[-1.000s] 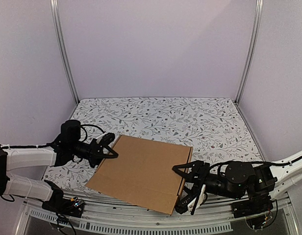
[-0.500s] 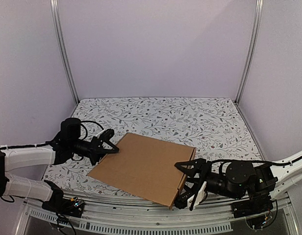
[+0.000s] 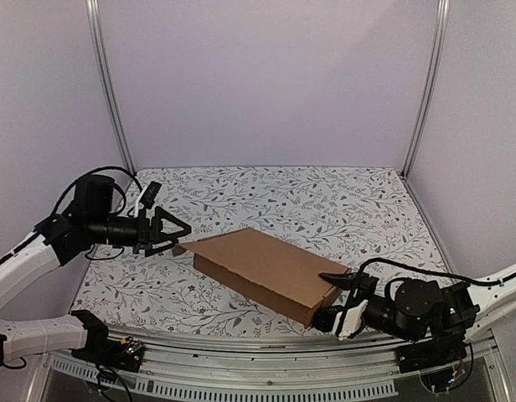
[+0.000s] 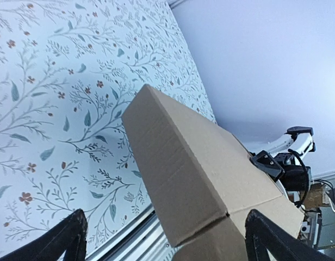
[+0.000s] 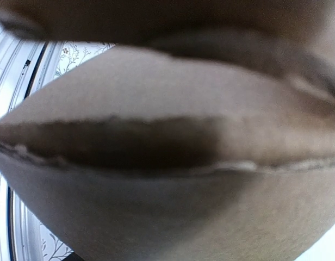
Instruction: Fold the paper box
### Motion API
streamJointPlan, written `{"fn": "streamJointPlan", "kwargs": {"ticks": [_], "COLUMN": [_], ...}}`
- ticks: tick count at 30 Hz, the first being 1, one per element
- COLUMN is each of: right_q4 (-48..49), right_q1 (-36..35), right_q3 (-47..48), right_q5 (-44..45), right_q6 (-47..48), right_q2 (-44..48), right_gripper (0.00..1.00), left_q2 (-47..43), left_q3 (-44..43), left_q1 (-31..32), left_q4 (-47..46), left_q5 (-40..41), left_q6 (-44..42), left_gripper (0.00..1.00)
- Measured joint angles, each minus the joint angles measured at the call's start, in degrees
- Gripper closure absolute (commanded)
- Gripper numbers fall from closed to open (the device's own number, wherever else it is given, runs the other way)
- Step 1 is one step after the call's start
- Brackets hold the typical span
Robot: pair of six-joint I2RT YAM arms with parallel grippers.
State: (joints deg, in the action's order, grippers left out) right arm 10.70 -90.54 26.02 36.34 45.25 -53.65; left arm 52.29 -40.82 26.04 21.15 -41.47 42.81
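Note:
The paper box [image 3: 266, 268] is a closed, flat brown cardboard box held up slantwise over the near part of the floral table. Its left corner points at my left gripper [image 3: 176, 234], which is open wide. In the left wrist view the paper box [image 4: 200, 163] runs between the two black fingertips [image 4: 67, 239], and neither touches it. My right gripper [image 3: 333, 299] is clamped over the box's near right corner, one finger above and one below. Blurred cardboard [image 5: 167, 217] fills the right wrist view and hides that gripper's fingers.
A floral cloth [image 3: 325, 205] covers the table. Purple walls close it in on three sides, with aluminium posts [image 3: 111, 92] at the back corners. A metal rail [image 3: 241, 373] runs along the near edge, just below the box's right end.
My left gripper opened, let go of the box's left edge and lifted back to the left. The box swung round with its near right corner in my right gripper, which shifted right.

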Motion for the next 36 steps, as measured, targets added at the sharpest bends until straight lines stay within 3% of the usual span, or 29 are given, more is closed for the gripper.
{"fn": "streamJointPlan", "kwargs": {"ticks": [6,11,17,27,36], "right_q4": [-0.57,-0.33,3.67,17.07,28.35], "right_q1": [6.16,17.57,25.16,30.71,33.35], "right_q3": [-3.23,-4.37,-4.7,-4.55,-4.57], "right_q5": [-7.3,-21.16,-38.49,-55.89,-60.46], "right_q6": [-12.52,-22.34,-30.03,-33.24,-34.29], "right_q2": [3.21,3.91,-1.31,-15.3,-24.44], "right_gripper": [0.6,0.6,0.62,0.64,0.68], "left_q2": [-7.69,-9.86,-13.0,-9.49,-9.09], "left_q3": [-2.95,-3.04,-2.14,-1.33,-1.05], "left_q1": [-0.02,-0.02,-0.02,-0.02,2.4], "left_q4": [7.72,9.75,7.87,5.55,6.84], "left_q5": [11.3,13.99,13.92,13.33,14.58], "left_q6": [-6.1,-9.03,-10.43,-12.74,-12.81], "left_gripper": [0.0,0.01,0.0,0.0,0.05]}}
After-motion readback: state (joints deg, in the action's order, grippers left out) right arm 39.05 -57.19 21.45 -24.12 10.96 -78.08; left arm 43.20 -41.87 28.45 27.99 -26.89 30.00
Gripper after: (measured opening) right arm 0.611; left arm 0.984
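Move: The right fingers already grip the box's right end, and its middle is about 14 cm to their left, 4 cm farther out and 2 cm lower. The left hand is wide open at the box's other end: the left flap is roughly 3 cm to its right, 2 cm nearer the base and 2 cm below, with the box's middle 16 cm right, 6 cm back and some 4 cm below. Keeping its pinch on the right end, the right hand lowers the box about 7 cm while rolling it some 45 degrees, broad upper face tipping forward and down, and carries that end about 4 cm forward, drifting first right and then back to finish nearly 4 cm left. The left hand, still wide open, draws left and up by about 4 cm beside the left flap, tilting its wrist some 20 degrees, then sinks back a couple of centimetres and waits close by the box's left end without closing. ##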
